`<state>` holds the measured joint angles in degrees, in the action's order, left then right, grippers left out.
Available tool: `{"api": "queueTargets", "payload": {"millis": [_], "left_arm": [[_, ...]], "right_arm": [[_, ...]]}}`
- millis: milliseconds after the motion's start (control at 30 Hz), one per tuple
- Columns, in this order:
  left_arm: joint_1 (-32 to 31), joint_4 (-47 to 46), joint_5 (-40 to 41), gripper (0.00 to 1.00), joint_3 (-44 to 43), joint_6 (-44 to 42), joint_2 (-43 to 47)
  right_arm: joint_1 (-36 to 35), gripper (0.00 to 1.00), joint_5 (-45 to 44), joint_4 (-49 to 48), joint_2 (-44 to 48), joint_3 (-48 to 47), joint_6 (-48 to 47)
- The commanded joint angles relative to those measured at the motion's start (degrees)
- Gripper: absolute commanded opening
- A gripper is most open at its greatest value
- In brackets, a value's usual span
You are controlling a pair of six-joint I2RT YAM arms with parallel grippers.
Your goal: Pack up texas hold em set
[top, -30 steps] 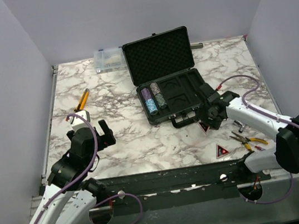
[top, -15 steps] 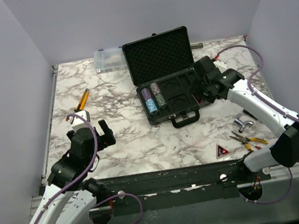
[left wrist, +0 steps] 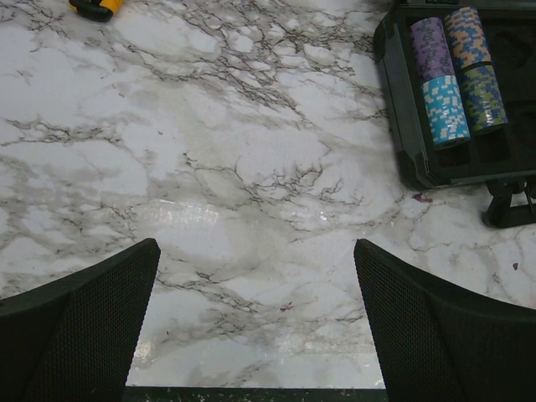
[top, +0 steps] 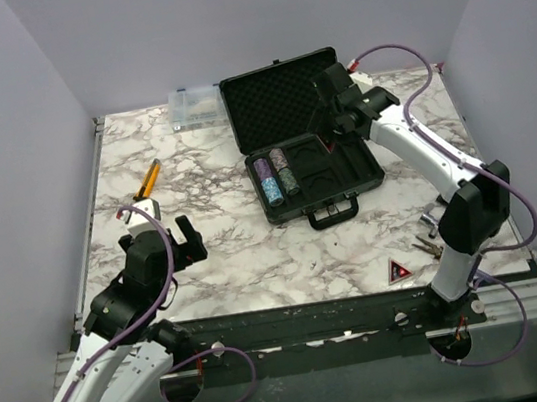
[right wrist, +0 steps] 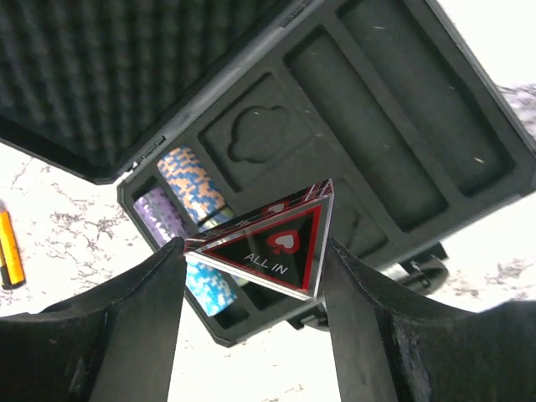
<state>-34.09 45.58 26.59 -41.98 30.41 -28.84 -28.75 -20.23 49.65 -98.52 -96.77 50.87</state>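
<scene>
The black briefcase [top: 348, 189] lies open at the table's middle back, foam lid up, slotted tray [right wrist: 394, 126] in front. Purple, blue and dark chip stacks [top: 276, 175] lie in its left slots; they also show in the left wrist view [left wrist: 452, 71]. My right gripper [right wrist: 255, 260] is shut on a red-black "ALL IN" triangle [right wrist: 272, 243] and holds it above the tray; it sits over the case's back part in the top view [top: 331, 123]. A second triangle [top: 397, 270] lies near the front edge. My left gripper [left wrist: 255, 327] is open and empty over bare marble at the left.
A clear plastic organiser box [top: 195, 106] stands at the back beside the case lid. An orange-handled tool [top: 149, 179] lies at the left. Pliers [top: 427, 246] lie at the right front, partly behind my right arm.
My right gripper has lifted the triangle from the table in front of the case and carried it back and up over the tray. The left arm has not moved.
</scene>
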Motion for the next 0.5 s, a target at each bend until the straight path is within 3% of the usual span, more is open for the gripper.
{"api": "queueTargets", "payload": {"millis": [0,267,467], "left_arm": [[0.2,0.1,1.1,0.98,0.6,0.0,0.8],[0.2,0.1,1.8,0.98,0.7,0.1,1.8],[0.2,0.1,2.1,0.98,0.9,0.3,2.3]], "right_arm": [[0.2,0.50,3.1,-1.8,-5.8,-5.9,-0.5],[0.3,0.50,9.0,-3.1,-15.7,-11.8,4.5],[1.3,0.50,12.1,-5.0,-19.5,-10.8,11.5]]}}
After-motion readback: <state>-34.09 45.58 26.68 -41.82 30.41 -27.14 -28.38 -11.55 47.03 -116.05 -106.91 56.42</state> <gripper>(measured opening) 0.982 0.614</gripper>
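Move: The right hand already holds the ALL IN triangle over the case; the upper square recess lies about 6 cm ahead, 3 cm left and 16 cm below. At that same depth, the lower square recess is some 2 cm back and 1 cm left, and the orange-and-green chip column about 3 cm ahead and 10 cm left. From the left hand, the upper recess is roughly 21 cm ahead, 27 cm right and 15 cm below. Keeping its pinch on the ALL IN triangle, the right hand sinks about 7 cm towards the upper square recess while sweeping some 5 cm left and 5 cm forward, most of the level travel coming first and the drop steepening as the forward motion dies away. The wrist tips the fingers more steeply down and rolls a little, about 10 degrees in all, and the triangle still hangs clear above the case at the end. ##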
